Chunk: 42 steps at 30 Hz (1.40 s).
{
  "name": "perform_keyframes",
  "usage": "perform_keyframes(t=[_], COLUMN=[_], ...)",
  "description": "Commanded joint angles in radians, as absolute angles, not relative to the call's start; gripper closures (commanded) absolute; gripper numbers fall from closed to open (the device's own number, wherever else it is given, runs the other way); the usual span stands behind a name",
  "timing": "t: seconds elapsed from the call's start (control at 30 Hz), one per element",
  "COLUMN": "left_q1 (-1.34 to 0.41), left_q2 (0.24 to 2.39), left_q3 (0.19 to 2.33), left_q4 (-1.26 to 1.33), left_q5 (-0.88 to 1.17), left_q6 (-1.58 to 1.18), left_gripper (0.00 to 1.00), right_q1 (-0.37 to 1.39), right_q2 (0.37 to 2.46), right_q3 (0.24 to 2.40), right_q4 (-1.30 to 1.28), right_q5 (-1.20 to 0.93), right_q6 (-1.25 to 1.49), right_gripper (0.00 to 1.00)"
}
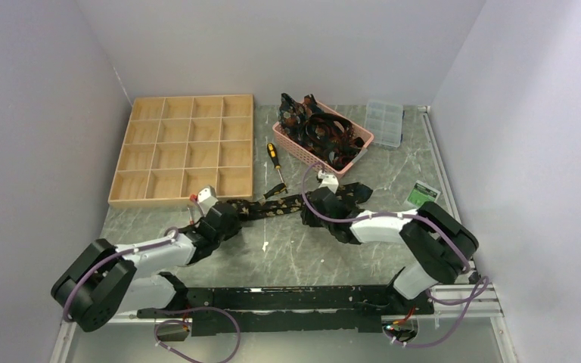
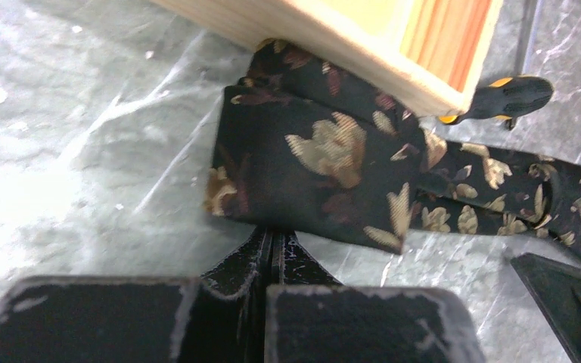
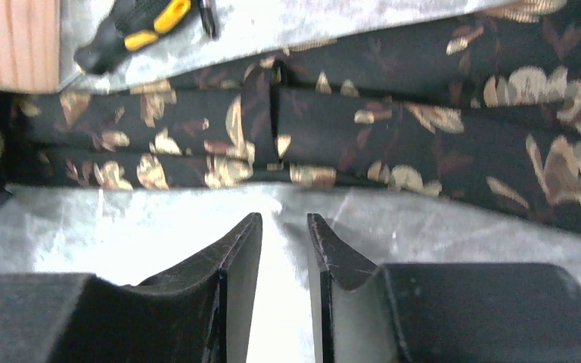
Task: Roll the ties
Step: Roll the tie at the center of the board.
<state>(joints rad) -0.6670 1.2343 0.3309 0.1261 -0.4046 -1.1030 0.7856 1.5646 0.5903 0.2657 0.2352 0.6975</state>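
Note:
One black tie (image 1: 272, 208) with tan-gold leaf patterns lies stretched across the table between my two grippers. Its wide folded end (image 2: 325, 159) rests against the wooden tray's corner. My left gripper (image 2: 272, 236) is shut, and its tips vanish under that end's near edge, pinching the fabric. In the right wrist view, folded layers of the tie (image 3: 393, 128) run across just beyond my right gripper (image 3: 284, 221). That gripper stands a little open over bare table with nothing between its fingers. More ties (image 1: 319, 128) are piled in the pink basket (image 1: 357, 144).
A wooden compartment tray (image 1: 185, 147) sits at the back left, its corner (image 2: 393, 45) over the tie's end. A yellow-and-black screwdriver (image 1: 274, 160) lies between the tray and the basket. At the back right are a clear plastic box (image 1: 384, 121) and a green card (image 1: 424, 193).

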Motion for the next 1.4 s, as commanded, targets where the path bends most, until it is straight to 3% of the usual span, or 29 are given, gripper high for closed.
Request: perform_keyframes(t=[0.0, 0.27, 0.53, 0.77, 0.87, 0.93, 1.1, 1.17, 1.3, 1.37], left_q1=[-0.658, -0.658, -0.631, -0.602, -0.602, -0.618, -0.656, -0.656, -0.651, -0.631], left_q2=[1.168, 1.06, 1.348, 1.388, 1.346, 1.274, 0.927, 0.796, 0.636, 0.643], left_q3=[0.279, 0.25, 0.385, 0.399, 0.395, 0.371, 0.321, 0.34, 0.38, 0.403], left_q4=[-0.158, -0.291, -0.218, -0.178, -0.205, -0.203, -0.326, -0.417, -0.546, -0.552], left_q5=[-0.351, -0.359, -0.429, -0.414, -0.38, -0.325, -0.243, -0.247, -0.341, -0.387], left_q6=[-1.082, -1.214, -1.139, -1.103, -1.071, -1.036, -1.04, -1.04, -1.042, -1.042], left_gripper=[0.97, 0.97, 0.97, 0.97, 0.97, 0.97, 0.96, 0.87, 0.54, 0.48], right_q1=[0.843, 0.879, 0.886, 0.894, 0.9, 0.904, 0.904, 0.905, 0.906, 0.908], right_q2=[1.485, 1.445, 1.436, 1.409, 1.4, 1.4, 1.457, 1.504, 1.602, 1.653], right_q3=[0.56, 0.558, 0.566, 0.558, 0.575, 0.605, 0.731, 0.79, 0.894, 0.945], right_q4=[0.13, 0.135, 0.143, 0.155, 0.159, 0.158, 0.156, 0.163, 0.193, 0.199], right_q5=[0.284, 0.267, 0.246, 0.217, 0.186, 0.153, 0.083, 0.059, 0.016, 0.004], right_q6=[0.643, 0.656, 0.658, 0.648, 0.629, 0.619, 0.646, 0.666, 0.7, 0.706], right_gripper=[0.66, 0.65, 0.64, 0.64, 0.62, 0.56, 0.4, 0.35, 0.34, 0.36])
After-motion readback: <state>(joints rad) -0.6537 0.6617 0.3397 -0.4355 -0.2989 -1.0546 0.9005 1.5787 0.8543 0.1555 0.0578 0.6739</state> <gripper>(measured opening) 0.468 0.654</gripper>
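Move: The left hand's shut fingertips sit at the near edge of the rolled tie, whose middle is about 3 cm ahead and 1 cm right, level with them. The tray's near right corner is some 5 cm ahead and 5 cm right; the black screwdriver handle, 8 cm ahead and 11 cm right. From the right hand the rolled tie lies about 18 cm left and 3 cm ahead, the screwdriver handle 8 cm left and 7 cm ahead, and the tie's flat strip 3 cm straight ahead. Shut left fingertips, at the roll's near edge, draw back about 3.5 cm, go forward 5 cm towards the roll again and pause, then pull away back and upward, opening to about half. The right hand draws back 4 cm and waits, then swings left about 10 cm and up 8 cm, edging forward, over the strip towards the roll, opening wider and turning some 10 degrees counter-clockwise. ##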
